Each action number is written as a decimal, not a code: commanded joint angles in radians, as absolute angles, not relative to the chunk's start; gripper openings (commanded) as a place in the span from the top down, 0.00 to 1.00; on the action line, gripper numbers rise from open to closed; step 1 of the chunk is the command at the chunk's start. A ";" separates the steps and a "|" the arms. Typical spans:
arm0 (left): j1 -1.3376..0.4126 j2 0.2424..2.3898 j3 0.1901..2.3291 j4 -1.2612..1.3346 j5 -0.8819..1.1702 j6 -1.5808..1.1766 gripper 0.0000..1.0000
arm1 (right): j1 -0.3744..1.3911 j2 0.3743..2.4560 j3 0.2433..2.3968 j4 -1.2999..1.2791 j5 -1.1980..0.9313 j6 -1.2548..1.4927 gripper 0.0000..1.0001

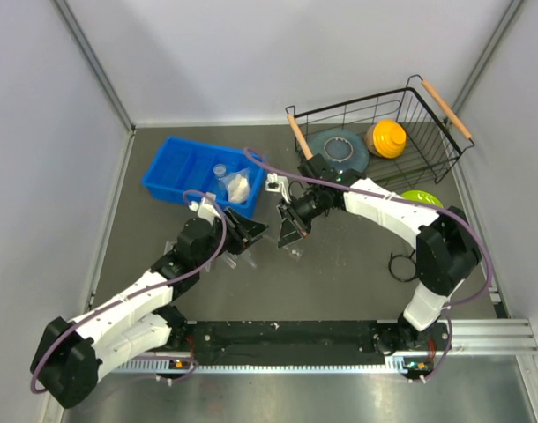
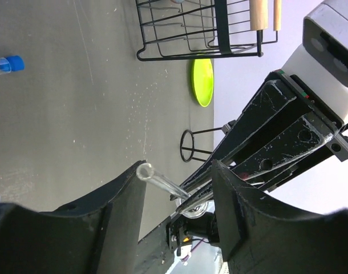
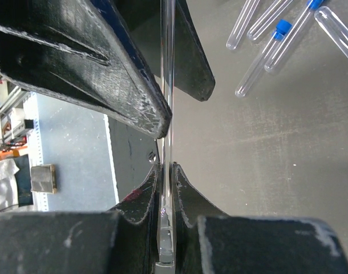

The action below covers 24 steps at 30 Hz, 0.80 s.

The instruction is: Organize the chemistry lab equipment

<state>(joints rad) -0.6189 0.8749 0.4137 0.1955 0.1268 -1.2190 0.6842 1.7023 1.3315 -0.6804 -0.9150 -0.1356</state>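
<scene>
My right gripper is shut on a thin glass rod. The rod runs from its jaws out between the fingers of my left gripper. In the left wrist view the rod's round end lies beside the left finger; the jaws stand wide apart and do not clamp it. Several clear test tubes, some blue-capped, lie on the table to the left of the rod. One blue-capped tube also shows in the left wrist view. The black wire ring stand stands near the right arm.
A blue bin at the back left holds a small clear cup and a white packet. The black wire basket at the back right holds a grey dish and an orange dish. A green dish lies in front of it.
</scene>
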 commanded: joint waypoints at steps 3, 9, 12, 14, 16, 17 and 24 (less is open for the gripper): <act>-0.652 0.910 0.468 0.252 0.075 -1.187 0.52 | 0.681 1.724 1.376 -0.646 -0.957 -0.106 1.00; -0.672 0.911 0.485 0.215 0.041 -1.178 0.64 | 0.673 1.736 1.381 -0.632 -0.965 -0.080 1.00; -0.675 0.916 0.494 0.204 0.038 -1.170 0.69 | 0.672 1.738 1.381 -0.627 -0.966 -0.075 1.00; -0.676 0.916 0.502 0.192 0.038 -1.161 0.75 | 0.672 1.740 1.381 -0.626 -0.966 -0.074 1.00; -0.677 0.917 0.508 0.178 0.037 -1.152 0.79 | 0.672 1.740 1.381 -0.626 -0.965 -0.074 1.00; -0.678 0.917 0.512 0.166 0.037 -1.143 0.84 | 0.669 1.740 1.381 -0.626 -0.963 -0.075 1.00; -0.676 0.884 0.548 0.039 -0.017 -1.080 0.95 | 0.670 1.720 1.381 -0.627 -0.979 -0.109 0.89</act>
<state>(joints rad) -0.6716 0.9134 0.4969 0.1081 0.0326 -1.1568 0.6777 1.7317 1.3319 -0.6430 -0.9619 -0.0914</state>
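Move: The glass tube with the bulb end, still pinched in the right fingers, slants up between the left hand's half-open fingers; its middle is some 3 cm right of the left hand, 2 cm back and 2 cm lower. From the right hand, the left fingertips it is offered to are about 4 cm left, 3 cm ahead and 3 cm up. The loose test tubes lie roughly 6 cm left of the left hand, 2 cm back and 15 cm below, the blue tray about 14 cm left and 17 cm ahead. The left hand stays almost in place around the upper stem of the glass tube, easing down about half a centimetre and then up 1 cm with a roll of some 5 degrees that raises its left side, while its fingers close from a bit over half open to nearly shut and pinch the stem near its open end. The right hand keeps its shut grip lower on the same stem, tipping only a few degrees and otherwise holding still, so the left fingers have something steady to close on. ##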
